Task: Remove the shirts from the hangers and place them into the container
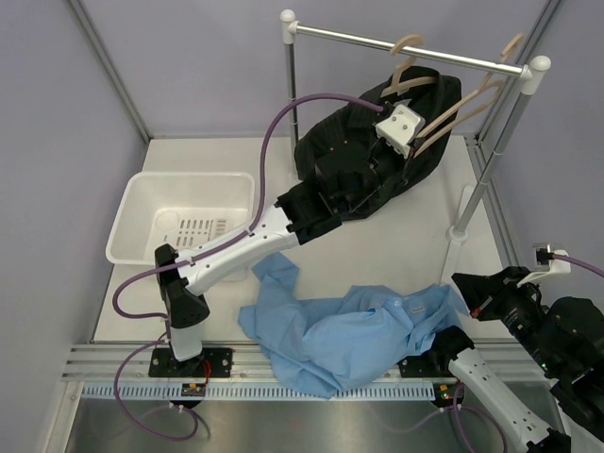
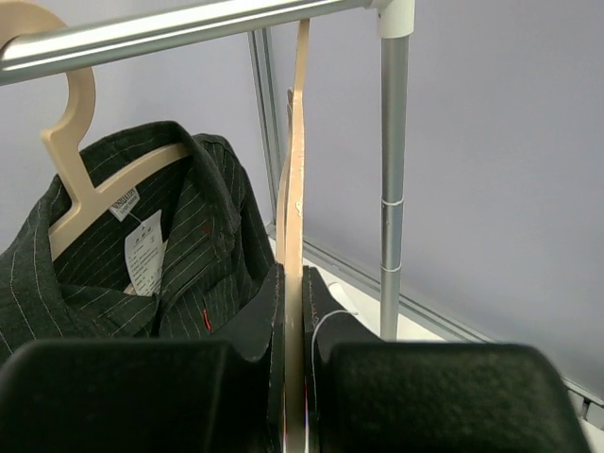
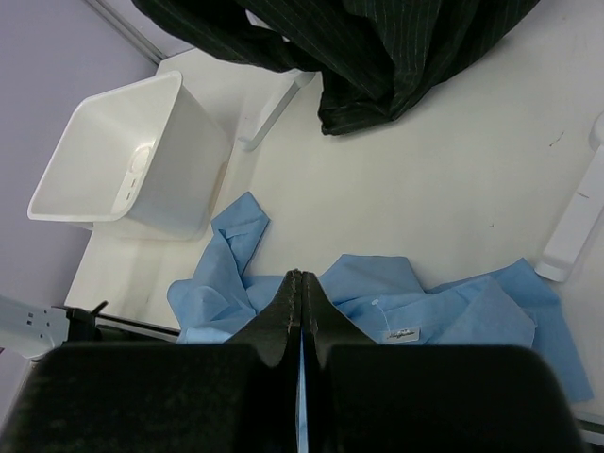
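The black pinstriped shirt (image 1: pixel 377 160) hangs from a beige hanger (image 1: pixel 413 83) on the rail; its collar and label show in the left wrist view (image 2: pixel 189 236). Beside it hangs a bare hanger (image 1: pixel 462 109). My left gripper (image 2: pixel 294 274) is shut on this bare hanger (image 2: pixel 296 189), seen edge-on between the fingers. The light blue shirt (image 1: pixel 359 326) lies crumpled on the table at the front. My right gripper (image 3: pixel 302 281) is shut with nothing in it, high above that blue shirt (image 3: pixel 444 302). The white container (image 1: pixel 132 212) stands at the left with nothing inside.
The rail (image 1: pixel 406 44) spans two upright posts; the right post (image 1: pixel 491 160) stands close to the hangers, and its white foot (image 3: pixel 576 226) rests on the table. The left arm's purple cable (image 1: pixel 274 132) arcs over the table. Grey walls close in the back and sides.
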Robot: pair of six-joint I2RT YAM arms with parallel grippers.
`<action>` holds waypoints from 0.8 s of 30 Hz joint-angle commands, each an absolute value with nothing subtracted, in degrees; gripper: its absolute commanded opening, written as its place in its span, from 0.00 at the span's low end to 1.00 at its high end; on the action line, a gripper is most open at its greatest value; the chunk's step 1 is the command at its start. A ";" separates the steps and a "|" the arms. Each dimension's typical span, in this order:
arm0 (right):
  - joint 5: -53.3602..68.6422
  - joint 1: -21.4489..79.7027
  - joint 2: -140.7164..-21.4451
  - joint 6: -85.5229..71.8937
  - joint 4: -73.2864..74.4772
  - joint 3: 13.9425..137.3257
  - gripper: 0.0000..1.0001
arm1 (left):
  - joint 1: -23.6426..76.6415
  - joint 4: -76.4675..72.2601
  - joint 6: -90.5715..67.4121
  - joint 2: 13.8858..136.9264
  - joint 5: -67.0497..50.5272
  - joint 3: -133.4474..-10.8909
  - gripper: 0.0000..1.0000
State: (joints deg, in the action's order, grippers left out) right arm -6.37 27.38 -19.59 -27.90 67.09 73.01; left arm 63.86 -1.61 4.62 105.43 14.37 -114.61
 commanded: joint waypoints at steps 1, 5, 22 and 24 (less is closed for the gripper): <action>-5.71 27.42 -19.42 -27.95 64.86 72.69 0.00 | 64.07 -7.38 4.57 101.96 13.62 -114.45 0.00; -6.06 27.42 -19.42 -27.77 64.86 73.04 0.00 | 64.16 -9.75 3.96 99.58 14.06 -109.71 0.00; -6.59 27.42 -20.21 -27.78 65.48 74.09 0.19 | 64.69 -11.70 0.97 89.83 16.88 -94.04 0.71; -6.68 27.42 -20.83 -27.51 65.65 74.70 0.50 | 64.95 -6.00 0.36 89.21 17.05 -94.74 0.84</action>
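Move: The left hand already grips one end of the empty hanger; the rail spot by its hook is about 11 cm ahead, 9 right and 14 above. The dark shirt hangs roughly 11 cm ahead, 6 left and 5 below; the rack's right post top is some 10 cm ahead, 14 right and 13 up. From the right hand, that rail spot lies about 31 cm ahead, straight in line and 27 higher. Left hand draws the hanger some 5 cm left, back and down, then releases it; right fingers also open. ##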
